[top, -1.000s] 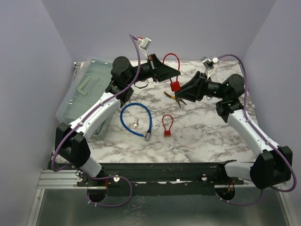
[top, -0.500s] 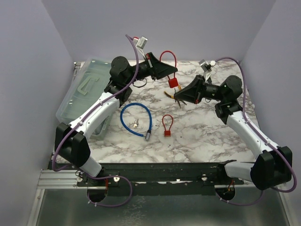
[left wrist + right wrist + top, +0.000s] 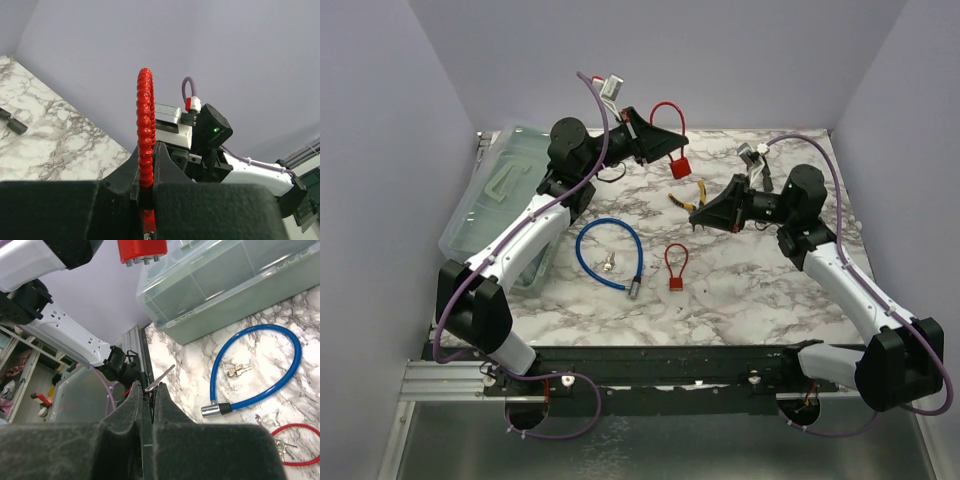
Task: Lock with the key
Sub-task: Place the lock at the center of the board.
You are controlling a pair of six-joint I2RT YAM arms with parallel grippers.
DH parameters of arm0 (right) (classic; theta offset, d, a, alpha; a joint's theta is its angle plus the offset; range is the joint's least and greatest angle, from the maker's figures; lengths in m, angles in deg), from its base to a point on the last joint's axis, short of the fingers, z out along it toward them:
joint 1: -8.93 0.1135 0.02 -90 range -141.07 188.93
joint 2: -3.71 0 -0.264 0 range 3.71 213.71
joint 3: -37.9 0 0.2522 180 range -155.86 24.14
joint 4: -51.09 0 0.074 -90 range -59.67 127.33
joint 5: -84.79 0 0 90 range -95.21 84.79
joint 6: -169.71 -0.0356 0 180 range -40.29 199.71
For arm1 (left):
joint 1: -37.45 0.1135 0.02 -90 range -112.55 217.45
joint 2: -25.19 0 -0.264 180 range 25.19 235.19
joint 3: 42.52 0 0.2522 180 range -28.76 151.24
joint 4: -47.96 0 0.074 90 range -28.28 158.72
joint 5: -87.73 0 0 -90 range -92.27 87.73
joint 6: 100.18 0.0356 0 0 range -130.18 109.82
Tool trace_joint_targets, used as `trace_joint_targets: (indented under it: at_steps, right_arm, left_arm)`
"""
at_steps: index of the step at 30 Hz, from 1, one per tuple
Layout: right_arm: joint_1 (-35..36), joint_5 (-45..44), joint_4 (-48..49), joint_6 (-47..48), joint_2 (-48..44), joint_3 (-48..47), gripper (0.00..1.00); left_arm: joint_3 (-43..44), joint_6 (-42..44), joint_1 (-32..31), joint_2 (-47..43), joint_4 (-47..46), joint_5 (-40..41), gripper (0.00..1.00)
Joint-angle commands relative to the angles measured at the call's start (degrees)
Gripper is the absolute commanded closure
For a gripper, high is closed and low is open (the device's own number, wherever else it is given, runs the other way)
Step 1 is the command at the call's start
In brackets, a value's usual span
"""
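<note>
My left gripper point(image 3: 672, 143) is shut on the ribbed red cable loop point(image 3: 145, 125) of a red padlock, held in the air at the back of the table. The lock body point(image 3: 681, 168) hangs below the loop, and its underside point(image 3: 142, 251) shows at the top of the right wrist view. My right gripper point(image 3: 697, 216) is shut on a small silver key point(image 3: 161, 378), whose blade sticks out past the fingertips. It hovers to the right of the lock body, nearer to me and apart from it.
Yellow-handled pliers point(image 3: 691, 196) lie just behind the right gripper. A blue cable lock point(image 3: 610, 250) with loose keys point(image 3: 608, 263) inside its loop lies at centre left. A second red padlock point(image 3: 675, 268) lies beside it. A clear plastic case point(image 3: 500, 190) sits on the left.
The right gripper's jaws have closed on the key and pulled back a little toward me. The left gripper has carried the red padlock slightly left.
</note>
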Motion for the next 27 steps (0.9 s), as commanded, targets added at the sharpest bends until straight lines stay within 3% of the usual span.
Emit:
trace_joint_targets:
  at_steps: [1, 8, 14, 19, 27]
  right_arm:
    - [-0.3, -3.9, -10.3, 6.6, -1.9, -1.5, 1.00]
    - [-10.2, -5.2, -21.6, 14.7, -3.8, -0.2, 1.00]
    - [-21.1, -7.0, -29.8, 18.2, -4.8, 1.1, 1.00]
    - [-22.4, -11.0, -32.4, 19.9, -6.7, 0.6, 1.00]
    - [-22.7, -12.8, -31.7, 16.8, -5.3, 0.3, 1.00]
  left_arm:
    - [-3.4, 2.1, -0.4, -0.5, 0.8, -1.5, 1.00]
    - [-8.2, 8.8, -4.1, 1.6, 12.5, 2.0, 1.00]
    - [-9.6, 4.7, -11.0, 9.8, 13.6, 7.3, 1.00]
    - [-6.9, 0.0, -15.2, 18.3, 13.6, 9.4, 1.00]
    - [-6.8, -12.2, -16.9, 28.6, 13.5, 11.4, 1.00]
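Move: The left hand grips a red lock by its cable. The spot it is bound for, bare board at the centre, lies about 11 cm to its right, 7 cm back and 41 cm below. On the board too are the lying red lock, 9 cm back and 2 cm right of the hand; the blue lock, 4 cm back and 15 cm left; and the pliers, 9 cm ahead and 7 cm right. From the right hand, holding the key, the spot lies 7 cm right, 1 cm ahead and 28 cm below. Keeping its pinch on the red lock's cable, the left hand sinks fast, some 33 cm, while drifting about 12 cm right and a little back, towards the bare board right of the lying lock; its wrist turns some 50 degrees, tipping the cable loop forward. The right hand, still shut on the key, swings 13 cm right, somewhat down and forward, turning clockwise about 30 degrees. ##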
